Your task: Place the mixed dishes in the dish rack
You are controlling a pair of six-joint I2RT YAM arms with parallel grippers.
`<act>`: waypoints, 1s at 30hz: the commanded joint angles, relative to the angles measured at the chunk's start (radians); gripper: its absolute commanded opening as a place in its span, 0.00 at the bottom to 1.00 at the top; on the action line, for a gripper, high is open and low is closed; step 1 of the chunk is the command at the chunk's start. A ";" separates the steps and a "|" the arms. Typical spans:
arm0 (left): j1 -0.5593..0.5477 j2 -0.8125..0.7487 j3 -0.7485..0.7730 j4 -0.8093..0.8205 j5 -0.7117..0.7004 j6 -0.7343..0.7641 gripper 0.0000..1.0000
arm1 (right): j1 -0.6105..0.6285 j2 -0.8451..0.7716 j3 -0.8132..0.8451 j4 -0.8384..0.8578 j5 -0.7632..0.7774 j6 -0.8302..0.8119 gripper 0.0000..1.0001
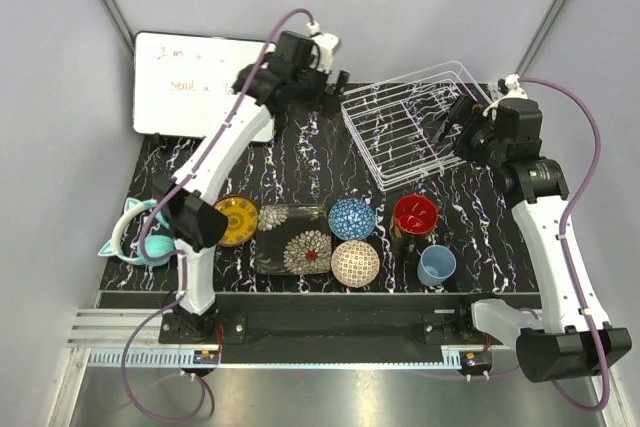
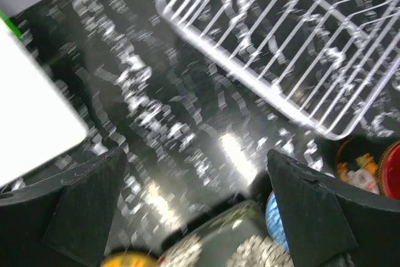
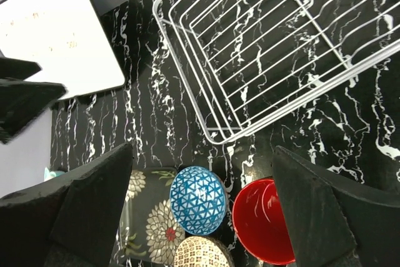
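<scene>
The white wire dish rack (image 1: 420, 122) stands empty at the back right of the black marble table; it also shows in the left wrist view (image 2: 300, 42) and the right wrist view (image 3: 275, 48). Along the front lie the yellow round plate (image 1: 238, 221), dark floral rectangular plate (image 1: 293, 240), blue patterned bowl (image 1: 352, 218), beige patterned bowl (image 1: 355, 263), black mug with red inside (image 1: 413, 217) and light-blue cup (image 1: 437, 265). My left gripper (image 1: 335, 82) is open and empty, high beside the rack's left end. My right gripper (image 1: 447, 122) is open and empty above the rack's right side.
A white whiteboard (image 1: 195, 87) with red writing lies at the back left. Teal cat-ear headphones (image 1: 135, 234) sit at the table's left edge. In the right wrist view the blue bowl (image 3: 198, 199) and red-lined mug (image 3: 265, 220) lie below the fingers.
</scene>
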 commanded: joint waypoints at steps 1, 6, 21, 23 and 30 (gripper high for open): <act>-0.067 0.105 0.055 0.099 -0.038 -0.048 0.99 | 0.005 -0.033 -0.019 -0.004 0.062 -0.011 1.00; -0.077 0.235 0.152 0.143 0.067 -0.122 0.99 | 0.011 -0.096 -0.078 -0.013 0.126 -0.017 1.00; -0.141 0.376 0.073 0.370 0.042 -0.289 0.99 | 0.031 -0.164 -0.119 -0.033 0.210 -0.073 1.00; -0.152 0.390 0.057 0.370 0.048 -0.274 0.99 | 0.034 -0.157 -0.116 -0.033 0.220 -0.074 1.00; -0.163 0.352 -0.078 0.376 -0.017 -0.232 0.99 | 0.042 -0.134 -0.098 -0.037 0.241 -0.085 1.00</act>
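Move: The dish rack's middle lies about 9 cm ahead of the left hand, 25 cm to its right and 26 cm below. Nearer in, the blue patterned bowl is some 15 cm back and 5 cm right of that hand, the red bowl 14 cm back and 20 cm right. From the right hand, the red bowl is almost straight below, about 27 cm down, 2 cm back and 4 cm left; the blue cup is 16 cm back, straight behind. Rightward and down, about 15 cm each, the left hand swings in from beside the dish rack to over its near left part. It sinks quickly at first, levels off while still going right, then sinks again, tipping a little further down with its fingers wide open. The right hand eases back and right by about 5 cm and sinks slightly, open, turning a little clockwise. ##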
